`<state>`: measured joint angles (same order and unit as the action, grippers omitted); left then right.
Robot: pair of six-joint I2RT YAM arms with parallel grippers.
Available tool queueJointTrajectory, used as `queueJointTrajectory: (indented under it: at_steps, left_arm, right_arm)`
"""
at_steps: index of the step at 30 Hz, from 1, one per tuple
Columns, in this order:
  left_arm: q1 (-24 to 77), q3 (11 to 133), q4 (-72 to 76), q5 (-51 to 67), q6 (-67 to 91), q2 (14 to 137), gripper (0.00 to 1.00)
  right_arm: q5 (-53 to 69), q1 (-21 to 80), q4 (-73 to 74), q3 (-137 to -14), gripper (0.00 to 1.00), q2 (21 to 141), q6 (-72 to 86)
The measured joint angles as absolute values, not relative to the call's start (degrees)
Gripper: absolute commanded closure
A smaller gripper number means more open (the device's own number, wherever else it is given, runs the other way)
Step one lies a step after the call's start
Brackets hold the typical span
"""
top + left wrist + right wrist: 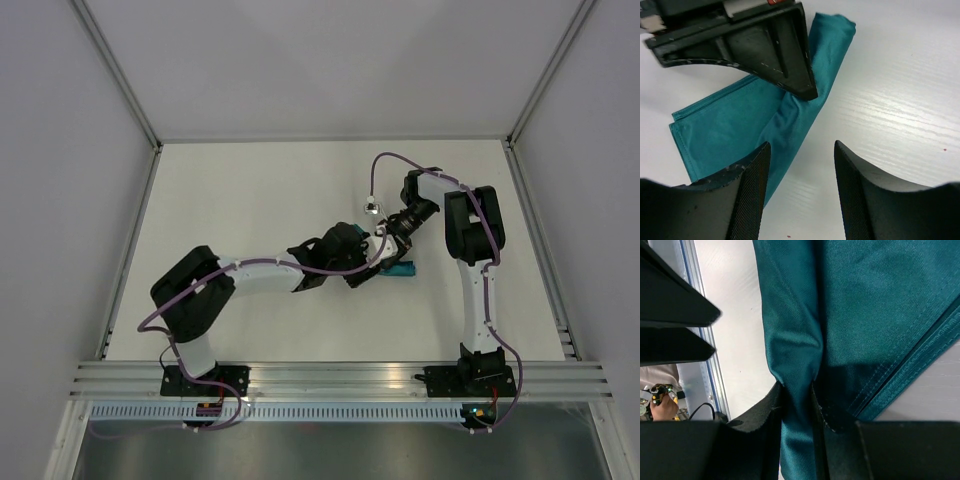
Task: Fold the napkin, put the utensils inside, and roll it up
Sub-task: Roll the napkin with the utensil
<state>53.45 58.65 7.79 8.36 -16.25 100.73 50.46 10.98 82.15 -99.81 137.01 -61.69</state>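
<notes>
The teal napkin (735,125) lies folded on the white table, one long edge gathered into a loose roll (800,105). In the top view only a small part of the napkin (402,270) shows beside the two wrists. My right gripper (797,387) is shut on that rolled edge, and the cloth is squeezed between its fingers (790,60). My left gripper (801,145) stands open just in front of the roll, over the cloth's edge and bare table, with nothing between its fingers. In the top view the left gripper (372,266) and right gripper (386,242) meet at mid-table. No utensils are in view.
White walls enclose the table on three sides. An aluminium rail (340,378) runs along the near edge by the arm bases. The left gripper's dark fingers (670,305) sit close beside the right gripper.
</notes>
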Motion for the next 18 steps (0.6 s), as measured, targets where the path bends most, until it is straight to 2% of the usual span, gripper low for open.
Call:
queueJointTrajectory:
  at_steps: [8, 18]
  left_arm:
    - [56.4, 58.8, 9.0, 1.7, -23.7, 107.6, 0.42]
    - [58.4, 60.2, 12.1, -5.9, -29.9, 110.5, 0.44]
  right_arm:
    - [50.5, 11.0, 83.0, -100.8, 0.85, 137.9, -60.7]
    - [50.5, 10.6, 83.7, -101.7, 0.85, 138.7, -59.2]
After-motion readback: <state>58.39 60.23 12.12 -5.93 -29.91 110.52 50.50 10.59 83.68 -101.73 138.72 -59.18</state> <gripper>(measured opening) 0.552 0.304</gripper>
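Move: Just ahead of the left hand lies the near side of the rolled napkin: the stretch it goes for has its middle some 4 cm forward, 1 cm left and 6 cm below. The right hand's pinch on the roll is about 4 cm forward and 5 cm right of the left hand; the unrolled flap lies about 5 cm forward and 7 cm left. From the right hand that stretch is level, some 6 cm left. Sinking about 5 cm beside the right gripper, the left hand comes down to the near edge of the napkin roll, then eases forward 1 to 2 cm in against it, fingers still open. Its wrist tilts some 20 degrees, so the fingers point more steeply down and more forward. The right hand stays in place and keeps its pinch on the roll. ##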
